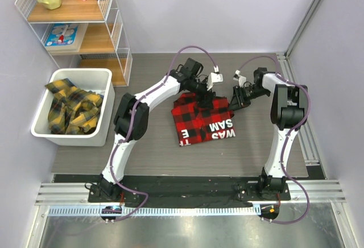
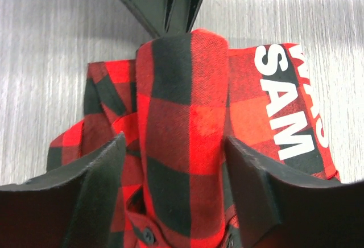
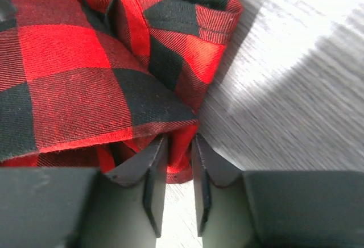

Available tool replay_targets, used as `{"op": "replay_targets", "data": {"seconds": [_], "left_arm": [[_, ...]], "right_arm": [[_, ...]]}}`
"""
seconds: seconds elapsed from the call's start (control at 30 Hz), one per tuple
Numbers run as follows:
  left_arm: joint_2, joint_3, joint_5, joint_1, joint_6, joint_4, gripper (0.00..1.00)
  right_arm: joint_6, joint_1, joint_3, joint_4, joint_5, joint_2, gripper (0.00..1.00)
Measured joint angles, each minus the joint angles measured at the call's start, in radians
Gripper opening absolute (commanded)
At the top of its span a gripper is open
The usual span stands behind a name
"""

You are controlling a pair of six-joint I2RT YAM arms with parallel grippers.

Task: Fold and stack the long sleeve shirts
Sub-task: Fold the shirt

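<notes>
The red-and-black checked shirt (image 1: 202,120) lies partly folded in the middle of the table, its white block lettering (image 1: 219,128) facing up. My left gripper (image 1: 203,90) is at the shirt's far edge. In the left wrist view (image 2: 173,145) it is open, its jaws wide on either side of a raised fold of the shirt (image 2: 182,106). My right gripper (image 1: 236,101) is at the shirt's far right corner. In the right wrist view (image 3: 179,143) it is slightly open, closing on a pinch of the shirt's hem (image 3: 185,145). Yellow-and-black shirts (image 1: 71,108) lie heaped in a bin.
A white bin (image 1: 94,137) stands at the left of the table. A wire shelf (image 1: 108,32) with a yellow jug and small items stands at the back left. A metal rail (image 1: 304,128) runs along the right edge.
</notes>
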Motion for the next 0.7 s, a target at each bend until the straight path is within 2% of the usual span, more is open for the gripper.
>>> {"op": "replay_targets", "data": {"seconds": [0.07, 0.1, 0.17, 0.2, 0.27, 0.53, 0.7], "left_arm": [[0.003, 0.000, 0.002, -0.003, -0.003, 0.000, 0.45], [0.005, 0.000, 0.004, -0.005, -0.004, 0.000, 0.32], [0.006, 0.000, 0.006, -0.007, -0.011, 0.000, 0.22], [0.006, 0.000, 0.006, -0.008, -0.019, 0.000, 0.13], [0.006, 0.004, 0.010, -0.009, -0.033, 0.000, 0.01], [0.003, 0.008, 0.027, -0.006, -0.089, -0.003, 0.00], [-0.031, -0.008, 0.029, -0.001, -0.135, -0.004, 0.00]], "right_arm": [[0.002, 0.002, -0.009, 0.002, -0.008, 0.000, 0.15], [0.003, 0.002, -0.013, 0.003, -0.011, -0.002, 0.09], [0.005, 0.005, -0.019, 0.001, -0.016, -0.005, 0.04], [0.005, 0.006, -0.019, 0.000, -0.018, -0.008, 0.02], [0.006, 0.007, -0.019, -0.006, -0.023, -0.020, 0.01], [-0.039, 0.031, -0.047, -0.110, -0.069, -0.138, 0.01], [-0.108, 0.039, -0.123, -0.204, -0.088, -0.167, 0.01]]}}
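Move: The shirt's raised fold runs between the left hand's open fingers, its middle about 2 cm to the right and 2 cm lower. From that hand the white lettering lies about 8 cm back, 6 cm right and 8 cm down. The shirt's right corner is between the half-shut right fingers, about 1 cm left and 1 cm below; from there the lettering is roughly 6 cm back, 4 cm left and 2 cm down. Shut the left gripper on the raised fold, staying almost in place, and ease it up barely 2 cm near the end. Finish closing the right fingers on the shirt's right corner, then lift about 5 cm and, still holding the cloth, sweep back some 7 cm towards the robot, drifting slightly left. ##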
